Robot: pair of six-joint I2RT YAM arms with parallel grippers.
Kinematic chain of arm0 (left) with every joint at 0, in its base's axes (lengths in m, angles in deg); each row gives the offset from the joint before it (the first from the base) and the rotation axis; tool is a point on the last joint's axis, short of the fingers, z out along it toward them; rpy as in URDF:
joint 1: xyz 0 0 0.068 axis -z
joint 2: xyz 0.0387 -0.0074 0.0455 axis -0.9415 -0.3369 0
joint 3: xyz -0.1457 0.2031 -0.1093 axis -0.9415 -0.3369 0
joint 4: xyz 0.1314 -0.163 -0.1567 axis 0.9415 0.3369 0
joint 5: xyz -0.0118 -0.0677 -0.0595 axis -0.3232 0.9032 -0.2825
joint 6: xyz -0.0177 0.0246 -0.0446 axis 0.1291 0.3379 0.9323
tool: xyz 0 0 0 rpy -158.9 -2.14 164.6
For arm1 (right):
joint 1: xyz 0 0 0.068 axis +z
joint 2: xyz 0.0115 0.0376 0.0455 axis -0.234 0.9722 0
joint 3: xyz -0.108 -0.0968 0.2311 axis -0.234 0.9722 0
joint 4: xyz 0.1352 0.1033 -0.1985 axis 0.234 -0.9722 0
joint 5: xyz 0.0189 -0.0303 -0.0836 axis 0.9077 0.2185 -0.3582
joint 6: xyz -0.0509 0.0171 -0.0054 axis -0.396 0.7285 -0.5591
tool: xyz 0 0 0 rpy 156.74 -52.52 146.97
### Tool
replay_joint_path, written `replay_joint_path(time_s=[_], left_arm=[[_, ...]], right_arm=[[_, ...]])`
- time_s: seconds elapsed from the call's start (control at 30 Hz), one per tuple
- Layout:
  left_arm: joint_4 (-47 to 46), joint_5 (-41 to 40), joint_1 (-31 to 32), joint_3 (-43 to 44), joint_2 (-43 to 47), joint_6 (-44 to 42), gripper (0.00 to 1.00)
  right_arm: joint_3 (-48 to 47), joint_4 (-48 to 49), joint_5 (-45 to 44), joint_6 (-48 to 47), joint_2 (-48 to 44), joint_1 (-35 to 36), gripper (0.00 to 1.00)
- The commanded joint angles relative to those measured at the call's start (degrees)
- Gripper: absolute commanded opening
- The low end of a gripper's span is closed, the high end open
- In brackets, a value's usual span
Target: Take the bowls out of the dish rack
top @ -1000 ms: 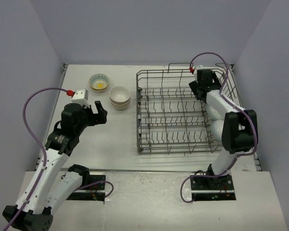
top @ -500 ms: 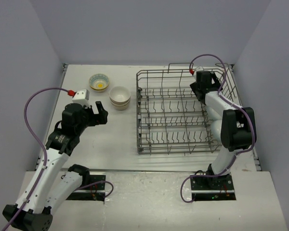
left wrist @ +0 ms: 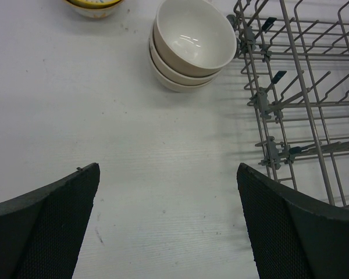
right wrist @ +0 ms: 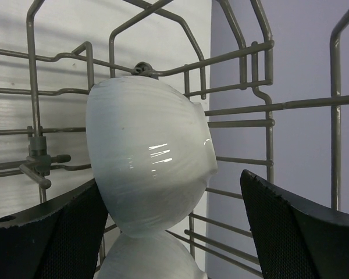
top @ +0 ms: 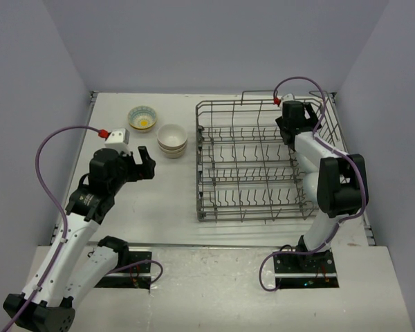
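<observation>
In the right wrist view a white bowl (right wrist: 148, 157) stands on its side among the tines in the far right corner of the dish rack (top: 249, 166). The top of another white bowl (right wrist: 145, 258) shows just below it. My right gripper (right wrist: 170, 181) is open and straddles the upper bowl. The left finger sits close against it, and a gap remains at the right finger. My left gripper (left wrist: 168, 232) hangs open over bare table left of the rack, with nothing between its fingers. Ahead of it stands a stack of beige bowls (left wrist: 192, 46), and beyond that a patterned bowl (left wrist: 96, 6).
The rack's wire wall (left wrist: 302, 99) runs close along the right of my left gripper. From above, the bowl stack (top: 172, 140) and the patterned bowl (top: 142, 118) sit at the far left of the table. The rack's wires and back rim (right wrist: 238, 52) closely surround my right gripper.
My right gripper has pushed a little farther into the rack's far right corner, and its jaws have narrowed slightly. The left arm has not moved.
</observation>
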Motion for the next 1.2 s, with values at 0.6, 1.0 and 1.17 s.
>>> replay_joint_path(time_s=[0.6, 1.0, 1.17], left_arm=[[-2.62, 1.7, 0.85, -0.21, 0.95, -1.35, 1.0], [-2.71, 2.22, 1.11, -0.21, 1.12, -1.44, 1.0], [-2.71, 2.4, 1.2, -0.2, 1.13, -1.53, 1.0]], right_arm=[[0.85, 10.56, -6.72, -5.26, 1.43, -0.83, 0.62], [2.61, 15.13, -10.42, -6.76, -0.85, -0.83, 0.6], [3.05, 17.06, -11.03, -7.81, -1.99, -0.83, 0.6]])
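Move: The far white bowl, on edge in the rack, already sits roughly between the right hand's spread fingers, its middle about 2 cm ahead, level left to right and some 3 cm below. The second white bowl stands about 7 cm back from the hand and the third about 16 cm back, both roughly in line with it. From the idle left hand, the far bowl lies some 23 cm ahead, 58 cm to the right and 11 cm lower. The right fingers pinch the far white bowl across its depth, one at the open rim on the left, the other coming in against the foot on the right, and stop about six-tenths open. The hand itself barely travels, easing about 1 cm to the right and slightly forward while rolling some 5 degrees, left side down. ##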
